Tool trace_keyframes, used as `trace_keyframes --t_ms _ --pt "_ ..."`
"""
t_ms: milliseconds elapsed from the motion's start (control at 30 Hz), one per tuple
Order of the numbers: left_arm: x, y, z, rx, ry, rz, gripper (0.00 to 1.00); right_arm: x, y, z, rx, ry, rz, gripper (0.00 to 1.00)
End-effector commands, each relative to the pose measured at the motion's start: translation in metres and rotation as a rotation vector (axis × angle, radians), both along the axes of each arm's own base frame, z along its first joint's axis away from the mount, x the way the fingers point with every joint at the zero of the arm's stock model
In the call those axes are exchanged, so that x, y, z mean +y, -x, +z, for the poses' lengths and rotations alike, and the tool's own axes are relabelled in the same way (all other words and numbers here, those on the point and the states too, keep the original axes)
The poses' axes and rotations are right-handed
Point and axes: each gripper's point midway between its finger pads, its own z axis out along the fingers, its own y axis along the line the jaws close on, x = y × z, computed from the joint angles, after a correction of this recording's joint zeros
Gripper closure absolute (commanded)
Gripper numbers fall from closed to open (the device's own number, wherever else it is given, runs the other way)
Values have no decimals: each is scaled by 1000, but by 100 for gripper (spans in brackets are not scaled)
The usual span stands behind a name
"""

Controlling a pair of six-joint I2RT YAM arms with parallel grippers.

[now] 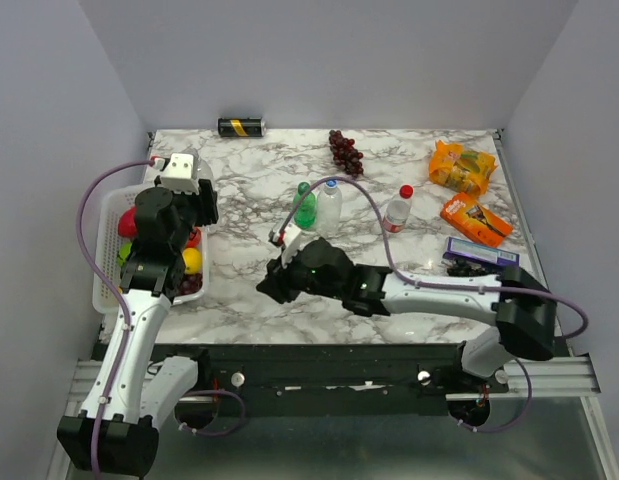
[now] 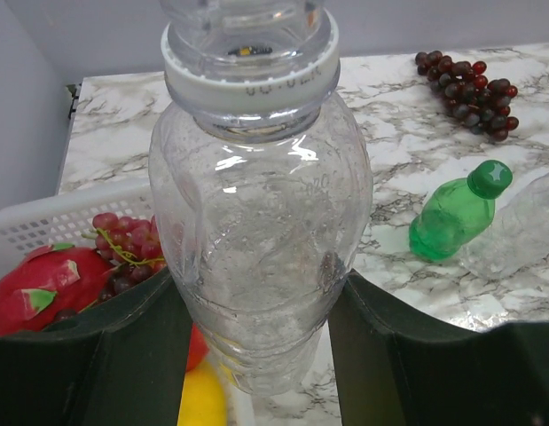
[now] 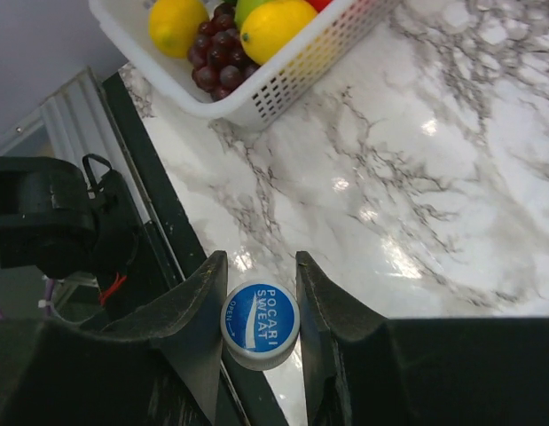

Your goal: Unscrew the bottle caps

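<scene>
My left gripper is shut on the lower body of a clear bottle, held up over the white basket at the table's left. A white ring sits below its threaded neck, and the top of the neck runs out of the left wrist view. My right gripper is shut on a blue and white bottle cap marked Pocari Sweat, held well above the table near its front edge. A green bottle, a clear bottle and a red-capped bottle stand mid-table with caps on.
A white basket with fruit and grapes sits at the left edge under the left arm. A black-and-gold can lies at the back, with dark grapes near it. Orange snack bags and a blue packet lie at the right.
</scene>
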Motion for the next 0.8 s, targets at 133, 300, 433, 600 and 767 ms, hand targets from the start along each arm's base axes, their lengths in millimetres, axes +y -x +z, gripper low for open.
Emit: trace_keyframes --t_ms 133,300,433,600,767 --pt "-11 -2 2 -9 48 -54 59 77 -20 -80 24 65 30 63" --pt "-22 -2 0 3 85 -101 59 98 -45 -98 -34 101 -23 62" --pt "-24 -2 0 1 92 -113 59 109 -62 -120 -65 165 -49 60" --pt "-21 2 4 -10 84 -98 59 114 -85 -141 -38 189 -69 60" --pt "-18 4 9 -27 82 -88 59 118 -108 -155 -44 202 -113 59"
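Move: Beside the fruit basket's right side lies the open table spot the right hand is bringing its blue cap to: about 9 cm ahead, 12 cm left and 18 cm below. The basket's middle is some 17 cm ahead and 34 cm left of this hand, 14 cm down; the green bottle stands about 25 cm ahead, 5 cm right and 11 cm down. From the left hand, that spot is roughly 6 cm back, 6 cm right and 28 cm below. Carrying the blue cap still pinched between its fingertips, the right hand first sinks about 13 cm while swinging left, then levels off and slides forward and left towards the table beside the basket's right side. It goes some 12 cm left and 8 cm forward in all, the wrist rolling about 10 degrees early on, the fingers keeping their hold. ##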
